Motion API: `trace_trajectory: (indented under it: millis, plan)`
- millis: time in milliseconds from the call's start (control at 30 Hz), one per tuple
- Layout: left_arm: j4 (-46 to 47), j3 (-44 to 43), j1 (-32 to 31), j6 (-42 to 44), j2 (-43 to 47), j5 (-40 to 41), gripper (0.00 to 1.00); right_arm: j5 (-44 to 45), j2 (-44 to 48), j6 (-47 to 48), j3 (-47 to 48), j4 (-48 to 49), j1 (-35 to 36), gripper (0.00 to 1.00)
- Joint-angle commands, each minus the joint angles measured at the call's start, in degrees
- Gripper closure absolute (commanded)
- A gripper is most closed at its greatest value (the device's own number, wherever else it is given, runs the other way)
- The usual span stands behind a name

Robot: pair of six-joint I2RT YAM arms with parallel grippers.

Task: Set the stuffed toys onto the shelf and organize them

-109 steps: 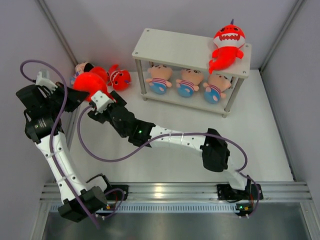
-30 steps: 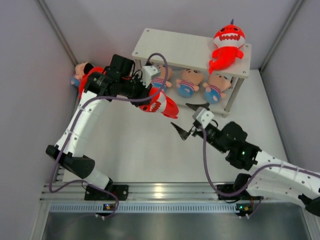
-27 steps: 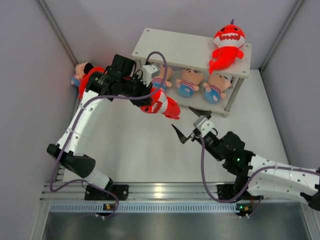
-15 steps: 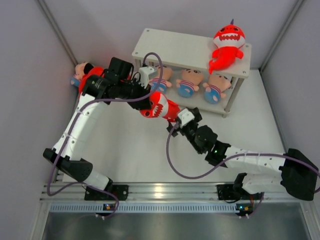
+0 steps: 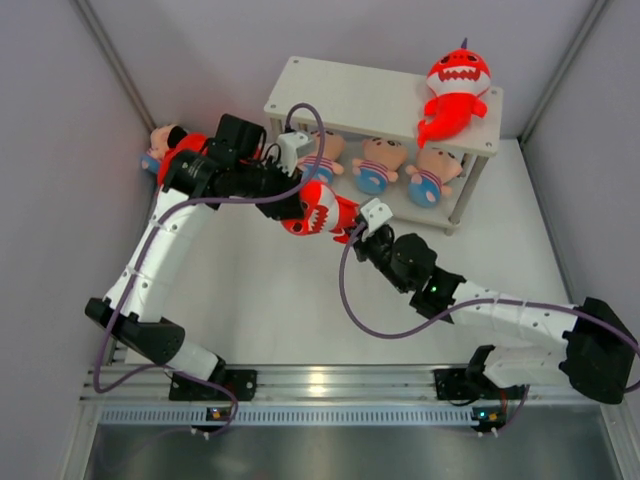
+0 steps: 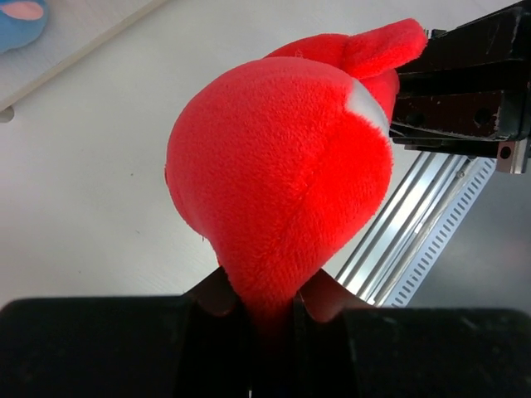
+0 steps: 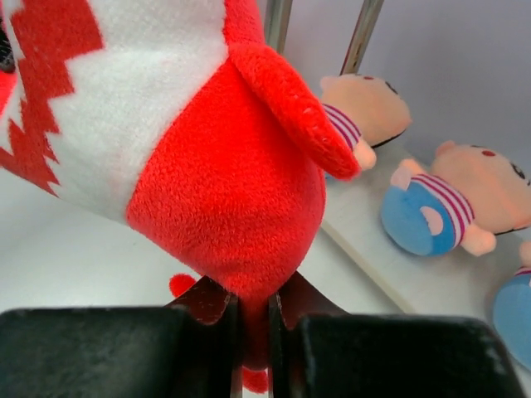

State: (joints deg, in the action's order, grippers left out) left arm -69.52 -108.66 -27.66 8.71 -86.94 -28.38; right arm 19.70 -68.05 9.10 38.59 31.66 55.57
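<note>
A red shark (image 5: 318,211) hangs above the table in front of the shelf (image 5: 350,95), held from both sides. My left gripper (image 5: 298,198) is shut on one end of it; in the left wrist view the red plush (image 6: 282,166) is pinched between the fingers (image 6: 217,292). My right gripper (image 5: 356,232) is shut on its other end (image 7: 216,166). A second red shark (image 5: 455,88) sits on the shelf's top tier at the right. Three dolls (image 5: 378,163) lie side by side on the lower tier. A further doll (image 5: 160,140) and some red plush (image 5: 190,148) lie by the left wall, partly hidden by my left arm.
The shelf's thin metal legs (image 7: 278,21) and lower tier (image 7: 390,265) stand just behind the held shark. Grey walls close in on the left, back and right. An aluminium rail (image 5: 340,385) runs along the near edge by the arm bases.
My right gripper moved right and a little down from the left side of the table to the shark and went from wide open to shut on it. The left arm kept holding the shark and moved it right and a little down.
</note>
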Motion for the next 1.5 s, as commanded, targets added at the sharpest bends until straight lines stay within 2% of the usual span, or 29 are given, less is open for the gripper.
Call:
trace_trajectory:
  millis: [0,33,67,133,167,200,300,533,600,700,933,1067,1200,1400,1433,1467]
  plan:
    - [-0.4,-3.0,-0.2,0.6,0.9,2.6,0.87,-4.9,1.7,-6.7,9.7,-6.9,-0.1,1.00]
    - [-0.4,-3.8,-0.2,0.6,0.6,3.7,0.75,-7.1,1.3,-11.6,14.2,-12.9,-0.1,1.00]
    - [-0.4,-5.8,-0.1,0.6,0.2,6.6,0.56,-7.7,0.4,-13.7,16.3,-15.2,-0.1,1.00]
    - [-0.3,-9.3,-0.1,0.7,-0.2,10.3,0.38,-8.8,-0.4,-18.0,21.3,-19.6,-0.1,1.00]
    - [-0.4,-10.3,-0.2,0.8,-0.4,12.5,0.12,-8.5,-0.7,-19.1,22.5,-23.1,-0.1,1.00]
    - [-0.4,-11.4,-0.1,0.9,-0.5,17.6,0.02,-8.5,-0.6,-20.3,23.3,-24.3,-0.5,1.00]
    - [-0.1,-15.0,-0.1,1.4,0.0,26.8,0.02,-8.5,0.7,-24.9,24.2,-26.1,-2.0,1.00]
    - [0.2,-24.0,-0.1,4.8,4.3,35.4,0.02,-13.5,-0.3,-35.3,30.8,-31.3,-6.8,1.00]
    - [1.7,-23.7,-0.1,6.8,5.8,38.3,0.02,-13.5,-0.7,-36.8,32.9,-30.7,-8.1,1.00]
    - [5.2,-18.0,-0.2,8.8,9.9,42.7,0.02,-11.8,-1.6,-38.8,36.9,-29.2,-8.3,1.00]
    - [5.9,-0.4,-0.2,7.2,13.2,37.4,0.02,0.1,-11.3,-49.8,50.7,-31.5,-14.0,1.00]
    - [6.8,4.2,-0.1,7.1,12.1,36.8,0.02,6.6,-18.1,-49.0,62.1,-39.9,-16.0,1.00]
    - [8.8,7.2,-0.1,7.3,12.8,35.2,0.02,6.2,-24.0,-51.3,70.9,-45.4,-18.1,1.00]
    - [10.1,10.0,-0.2,8.6,15.2,35.1,0.02,8.8,-24.9,-52.7,68.3,-46.2,-19.8,0.99]
    - [10.2,10.3,-0.2,8.6,15.7,35.2,0.02,8.5,-24.5,-53.5,67.4,-46.0,-20.1,0.94]
    - [10.2,10.6,-0.1,8.9,16.1,35.2,0.02,8.3,-24.2,-55.1,66.0,-46.2,-20.8,0.93]
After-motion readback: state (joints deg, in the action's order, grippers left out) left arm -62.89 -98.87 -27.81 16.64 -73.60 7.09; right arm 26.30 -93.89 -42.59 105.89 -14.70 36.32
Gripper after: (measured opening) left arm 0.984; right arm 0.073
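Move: The red shark toy is held by both my hands; its middle lies some 7 cm left, 3 cm ahead and slightly above my right hand, and about 5 cm right and 4 cm below my left. From the right hand, the free spot on the top board is roughly 20 cm ahead, 6 cm right and 10 cm up. The placed shark is 20 cm ahead and 20 cm right; the middle plush below is 16 cm ahead, 7 cm right and 17 cm down. I open my left hand wide and let the shark toy go, swinging that hand up and left and then sinking it again, to end about 11 cm left. My right keeps its pinch near the tail, lifts the toy some 20 cm, then reaches about 16 cm forward over the top board, rolling its left side up some 45 degrees, and dips slightly at the end. ##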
